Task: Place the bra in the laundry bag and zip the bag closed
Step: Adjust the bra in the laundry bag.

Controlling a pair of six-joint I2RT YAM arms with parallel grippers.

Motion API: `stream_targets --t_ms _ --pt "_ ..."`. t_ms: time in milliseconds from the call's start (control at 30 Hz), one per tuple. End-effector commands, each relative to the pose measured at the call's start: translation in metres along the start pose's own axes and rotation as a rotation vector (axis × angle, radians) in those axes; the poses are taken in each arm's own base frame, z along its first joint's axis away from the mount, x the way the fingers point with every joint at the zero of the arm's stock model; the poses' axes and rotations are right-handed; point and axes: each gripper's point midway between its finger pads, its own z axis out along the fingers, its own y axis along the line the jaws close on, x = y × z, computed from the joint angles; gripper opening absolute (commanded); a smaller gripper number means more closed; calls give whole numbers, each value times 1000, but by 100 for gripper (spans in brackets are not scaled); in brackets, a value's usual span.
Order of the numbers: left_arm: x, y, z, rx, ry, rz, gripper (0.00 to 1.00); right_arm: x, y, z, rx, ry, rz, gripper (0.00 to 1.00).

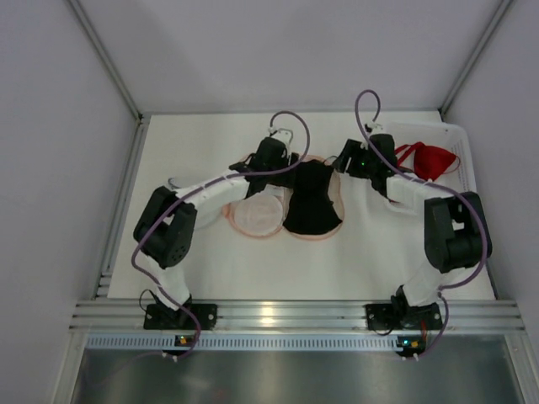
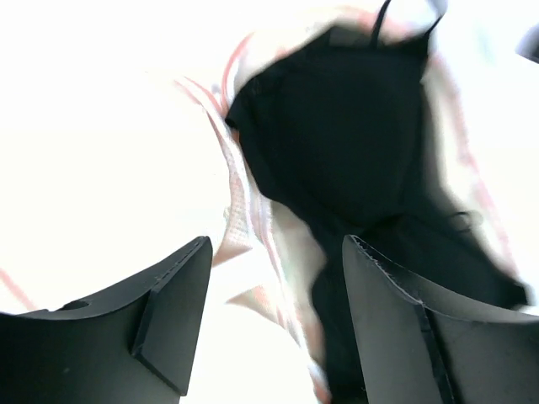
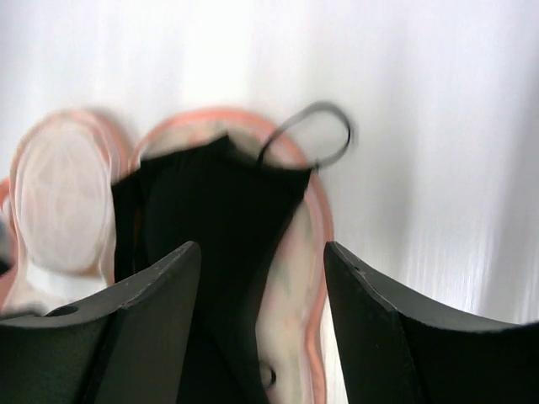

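Note:
A black bra [image 1: 313,202] lies in the right half of the laundry bag [image 1: 257,217], a white mesh shell with pink trim spread open on the table. My left gripper [image 1: 271,168] hovers at the bag's far edge, between its two halves. In the left wrist view the left gripper [image 2: 274,252] is open over the pink-trimmed bag [image 2: 253,219], with the bra [image 2: 345,143] just right of it. My right gripper [image 1: 344,160] hangs open by the bag's far right rim. In the right wrist view the right gripper [image 3: 263,252] frames the bra [image 3: 210,210] and the bag's rim [image 3: 316,219], holding nothing.
A white basket [image 1: 461,139] stands at the back right with a red garment [image 1: 434,160] in it. Grey walls close the table on the left, right and back. A metal rail runs along the near edge by the arm bases.

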Motion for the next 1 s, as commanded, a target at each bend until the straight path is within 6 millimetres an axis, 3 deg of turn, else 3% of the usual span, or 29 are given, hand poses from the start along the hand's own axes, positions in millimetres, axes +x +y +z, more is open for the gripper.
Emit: stream_targets --t_ms 0,133,200,367,467,633,967 --pt "-30 0 -39 -13 -90 -156 70 -60 7 18 41 -147 -38 61" --pt "-12 -11 -51 38 -55 -228 68 -69 -5 52 106 -145 -11 57" --pt "4 -21 -50 56 -17 -227 68 -59 -17 64 144 -100 -27 56" --pt "38 -34 -49 74 62 -276 67 -57 -22 79 162 -57 -63 46" --pt "54 -35 -46 72 99 -281 67 -50 -28 89 179 -21 -76 46" --pt "60 -37 -42 73 115 -262 66 -50 -35 99 210 -19 -61 47" --pt "61 -34 -42 59 109 -254 66 -20 -40 102 255 72 -47 42"
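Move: The bra's strap loop lies about 8 cm ahead of my right hand, not off to either side, and some 7 cm below; the bra's middle is about 2 cm back and 6 cm left of that hand. From my left hand, the left edge of the lower cup is about 9 cm back and 1 cm right, some 7 cm below, with the lower cup's middle 4 cm right of that edge. The bag's mesh flap lies about 10 cm back and 11 cm left of my left hand. I reach my right hand about 10 cm forward past the bra's upper cup, then sink some 6 cm towards the strap loop, narrowing its open fingers without shutting them. My left hand, already free of the bra, hops up about 5 cm, swings back 8 cm and comes down over the lower cup's left edge, tipping its fingers down, and waits there open. ##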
